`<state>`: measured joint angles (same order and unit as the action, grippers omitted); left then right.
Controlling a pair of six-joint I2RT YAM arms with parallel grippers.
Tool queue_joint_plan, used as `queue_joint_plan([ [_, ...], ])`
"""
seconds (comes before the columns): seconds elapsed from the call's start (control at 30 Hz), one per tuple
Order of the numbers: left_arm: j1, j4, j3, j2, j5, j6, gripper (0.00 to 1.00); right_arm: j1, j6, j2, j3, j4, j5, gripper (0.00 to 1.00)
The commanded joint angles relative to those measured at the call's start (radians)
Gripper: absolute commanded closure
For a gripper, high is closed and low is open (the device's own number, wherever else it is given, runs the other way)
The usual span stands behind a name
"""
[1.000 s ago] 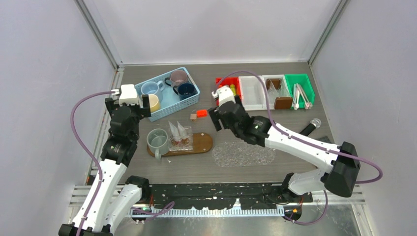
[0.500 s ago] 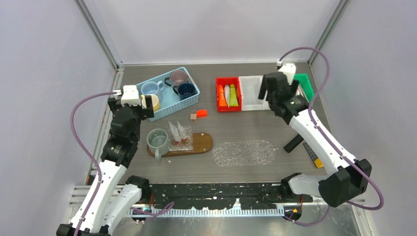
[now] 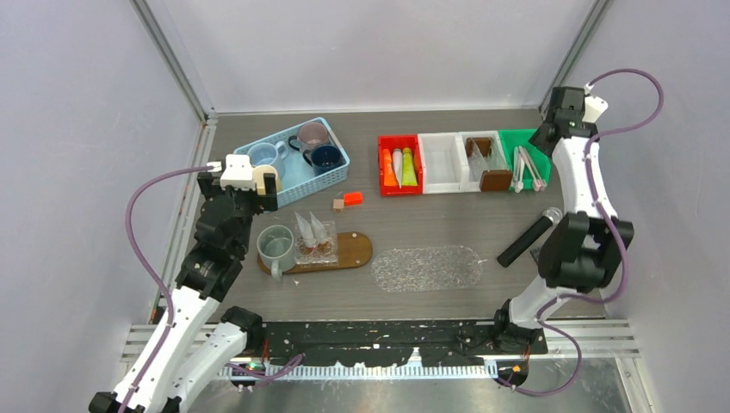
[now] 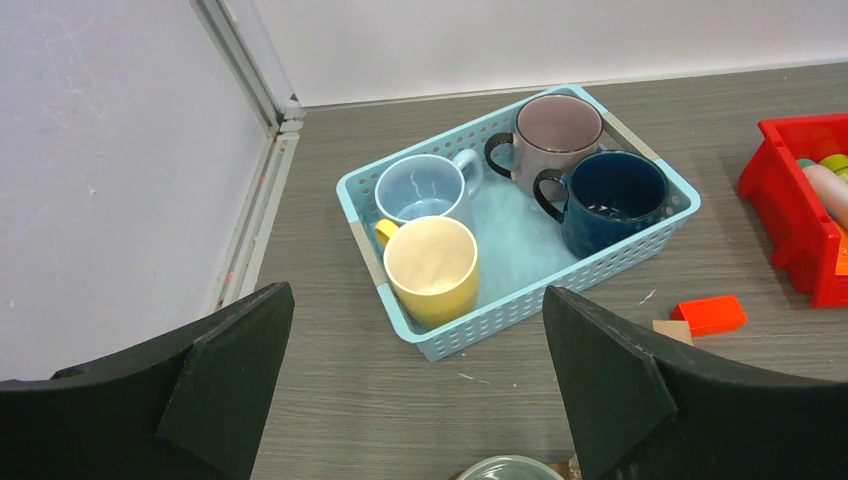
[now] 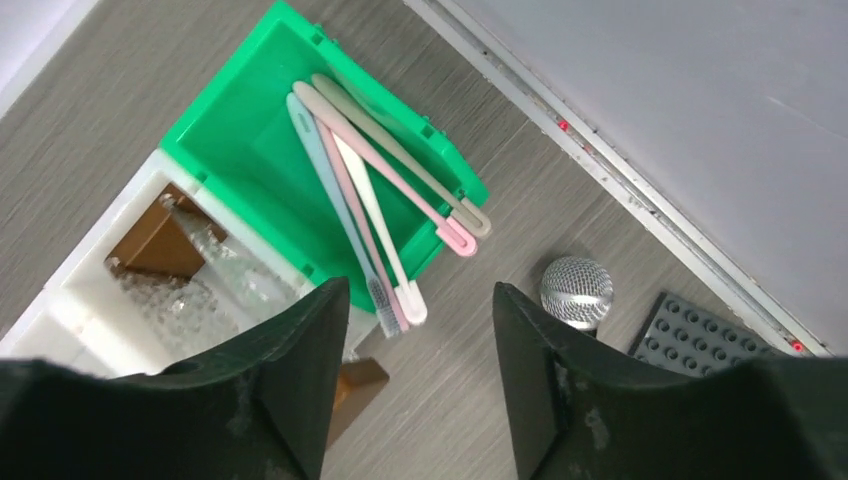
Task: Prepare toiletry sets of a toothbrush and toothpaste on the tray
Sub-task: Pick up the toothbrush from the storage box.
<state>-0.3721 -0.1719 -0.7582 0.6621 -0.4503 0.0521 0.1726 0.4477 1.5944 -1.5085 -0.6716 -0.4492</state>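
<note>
The wooden tray (image 3: 353, 249) holds a grey-green mug (image 3: 275, 243) and clear packets. Toothpaste tubes (image 3: 398, 165) lie in a red bin. Several toothbrushes (image 5: 370, 190) lie in the green bin (image 5: 245, 140), their heads sticking out over its rim. My right gripper (image 5: 418, 290) hangs open and empty high above that bin, at the back right (image 3: 551, 129). My left gripper (image 4: 415, 295) is wide open and empty, high up at the left front corner of the blue basket (image 4: 520, 310). That basket holds cream-yellow (image 4: 432, 265), light blue (image 4: 420, 190), mauve (image 4: 555, 125) and navy (image 4: 610, 195) mugs.
Two white bins (image 3: 443, 163) sit between the red and green ones, one holding brown blocks. A microphone (image 5: 577, 290) and a grey studded plate (image 5: 700, 335) lie near the right wall. A clear bubbled mat (image 3: 426, 268) and an orange block (image 4: 708, 314) are mid-table.
My right arm swung from the table's middle to the far right, over the green bin, and its jaws narrowed somewhat. The left gripper shifted slightly right, still open.
</note>
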Motion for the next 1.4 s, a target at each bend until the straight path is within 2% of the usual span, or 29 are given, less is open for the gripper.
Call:
queue_joint_plan([
  [0.0,-0.01,0.057,0.01,-0.019,-0.021,0.022,0.0,0.052,-0.07,0.165,-0.164,-0.069,0.132,0.45],
  [0.07,-0.012,0.059,0.012,-0.024,-0.024,0.027,0.0,0.058,-0.115,0.248,-0.239,-0.111,0.14,0.52],
  [0.17,-0.014,0.064,0.015,-0.03,-0.029,0.031,0.0,0.058,-0.18,0.345,-0.317,-0.135,0.164,0.56],
  [0.43,-0.019,0.07,0.02,-0.028,-0.027,0.037,0.0,0.063,-0.255,0.5,-0.39,-0.144,0.154,0.56],
  [0.63,-0.02,0.071,0.023,-0.018,-0.019,0.04,0.0,0.073,-0.292,0.552,-0.391,-0.144,0.15,0.57],
  [0.9,-0.021,0.071,0.023,-0.009,-0.012,0.045,0.0,0.079,-0.313,0.592,-0.4,-0.157,0.233,0.61],
  [1.17,-0.021,0.071,0.023,-0.009,-0.008,0.045,0.0,0.078,-0.316,0.612,-0.401,-0.17,0.295,0.68],
  [1.37,-0.021,0.07,0.023,-0.006,-0.006,0.045,0.0,0.079,-0.317,0.644,-0.424,-0.197,0.327,0.7],
])
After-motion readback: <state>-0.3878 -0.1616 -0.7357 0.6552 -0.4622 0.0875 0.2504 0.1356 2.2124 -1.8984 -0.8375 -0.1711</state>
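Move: The pink toothbrush I'm after lies in the green box, its middle some 9 cm ahead of my right hand, neither left nor right, and about 17 cm below. The white toothbrush lies some 2 cm to the left of it and the beige one 2 cm to its right. The white box stands 10 cm to its left and 2 cm farther out. From my left hand the pink toothbrush is about 21 cm ahead, 74 cm right and 25 cm below. I sink my right hand about 16 cm into the near end of the green box while it goes some 6 cm forward, mostly at the start, then ease off low over the pink toothbrush. On the way the fingers tip some 30 degrees further down, the wrist turns counter-clockwise, and the gap narrows by about half, bringing the fingertips either side of the handle, not yet shut. ##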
